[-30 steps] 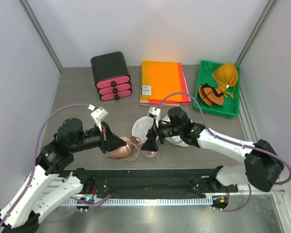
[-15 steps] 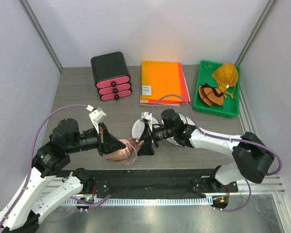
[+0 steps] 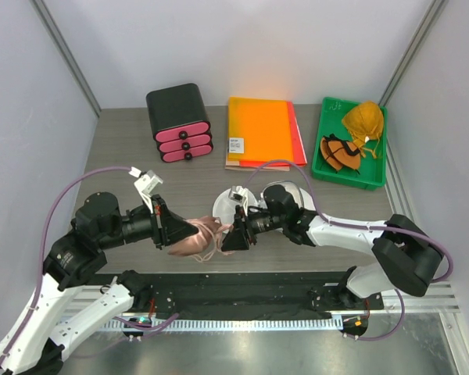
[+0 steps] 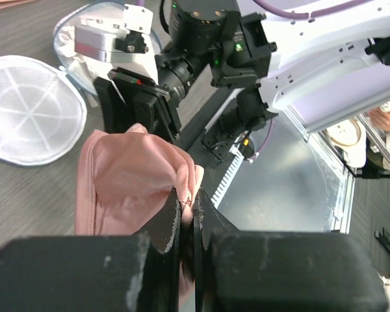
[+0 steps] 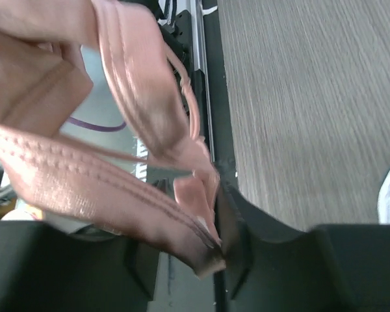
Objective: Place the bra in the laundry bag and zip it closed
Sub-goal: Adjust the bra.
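The pink bra (image 3: 199, 238) hangs bunched between my two grippers, above the table's near edge. My left gripper (image 3: 189, 233) is shut on its left part; in the left wrist view the pink fabric (image 4: 133, 179) is pinched between the black fingers (image 4: 169, 224). My right gripper (image 3: 233, 237) is shut on the bra's right end; pink straps (image 5: 140, 117) fill the right wrist view. The white mesh laundry bag (image 3: 228, 204) lies open just behind the grippers, largely hidden by the right arm. Its two halves show in the left wrist view (image 4: 29, 107).
A black box with pink drawers (image 3: 179, 122) stands at the back left. Orange and red folders (image 3: 262, 130) lie at the back middle. A green tray (image 3: 328, 160) with orange and brown garments stands at the back right. A black rail (image 3: 242, 289) runs along the near edge.
Both grippers have moved left and toward the near edge with the bra held between them. The bra has bunched up closer to the left gripper.
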Tool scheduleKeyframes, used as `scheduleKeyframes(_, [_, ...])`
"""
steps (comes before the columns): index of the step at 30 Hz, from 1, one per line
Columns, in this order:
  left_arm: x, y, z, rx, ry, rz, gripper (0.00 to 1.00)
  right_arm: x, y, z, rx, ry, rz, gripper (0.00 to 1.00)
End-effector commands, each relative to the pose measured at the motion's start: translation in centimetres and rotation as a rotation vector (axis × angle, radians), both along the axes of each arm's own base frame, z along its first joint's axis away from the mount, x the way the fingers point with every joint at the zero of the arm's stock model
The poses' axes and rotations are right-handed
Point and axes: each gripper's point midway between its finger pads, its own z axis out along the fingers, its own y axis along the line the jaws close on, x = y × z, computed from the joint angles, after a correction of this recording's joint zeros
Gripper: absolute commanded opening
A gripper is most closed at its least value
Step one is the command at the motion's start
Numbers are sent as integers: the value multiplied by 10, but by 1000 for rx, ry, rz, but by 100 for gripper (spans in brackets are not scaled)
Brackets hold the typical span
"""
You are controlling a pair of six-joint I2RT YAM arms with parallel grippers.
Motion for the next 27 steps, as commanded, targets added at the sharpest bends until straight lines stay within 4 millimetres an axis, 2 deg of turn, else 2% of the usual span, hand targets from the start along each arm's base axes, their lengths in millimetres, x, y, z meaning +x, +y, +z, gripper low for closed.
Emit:
scheduleKeyframes(1, [8, 6, 13, -12, -32, 71, 0, 6, 5, 33, 79, 53, -80, 36])
scheduleKeyframes(2, [9, 8, 15, -16, -35, 83, 0, 4, 7, 35, 77, 79, -89, 26])
scheduleKeyframes(3, [11, 8, 16, -22, -39, 96, 0, 5, 10, 38, 71, 122, -113, 9])
scheduleKeyframes(5, [17, 14, 18, -26, -45, 151, 0, 4, 15, 40, 62, 152, -133, 1])
scheduleKeyframes(10, [28, 18, 9, -6, -21, 220, 0, -7, 41, 55, 48, 248, -170, 1])
scheduleKeyframes(13, [39, 26, -10, 57, 16, 298, 0, -10, 48, 69, 33, 303, -187, 1])
scheduleKeyframes(15, [42, 24, -19, 67, 32, 301, 0, -4, 48, 73, 28, 346, -246, 2])
scheduleKeyframes(16, [44, 23, -30, 80, 51, 305, 0, 3, 49, 74, 31, 389, -303, 1])
scheduleKeyframes(19, [53, 28, -52, 123, 101, 372, 0, 13, 54, 64, -23, 506, -390, 2])
scheduleKeyframes(20, [58, 31, -57, 126, 113, 411, 0, 18, 62, 57, -55, 539, -402, 2])
scheduleKeyframes(21, [61, 30, -60, 99, 147, 440, 0, 21, 64, 50, -81, 572, -423, 2])
scheduleKeyframes(22, [62, 27, -75, 105, 182, 442, 0, 23, 66, 48, -91, 607, -440, 2])
scheduleKeyframes(23, [66, 22, -76, 70, 190, 452, 0, 24, 69, 45, -95, 641, -452, 2])
scheduleKeyframes(24, [66, 19, -92, 58, 236, 459, 0, 26, 69, 43, -104, 655, -472, 1])
scheduleKeyframes(26, [71, 12, -94, 0, 244, 464, 0, 29, 64, 34, -145, 654, -514, 2])
scheduleKeyframes(27, [71, 12, -107, -7, 278, 480, 0, 29, 63, 33, -156, 656, -520, 2])
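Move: My left hand already holds the bra, whose bulk hangs about 8 cm below and 3 cm to the right of it. From my half-open right hand, the bra's middle lies some 6 cm left, 2 cm back and 7 cm up, with a loose band edge already between the fingers. On the table, about 14 cm below the right hand, the mesh disc lies 17 cm ahead and 2 cm right, the open laundry bag 18 cm ahead and 20 cm right. I shut my right fingers on the bra's loose edge, then carry it about 6 cm left towards my left hand, rising some 5 cm before dipping again and rolling the wrist about 35 degrees. My left hand keeps its pinch, first easing forward about 6 cm while turning counter-clockwise, then sinking some 10 cm to meet the right. ##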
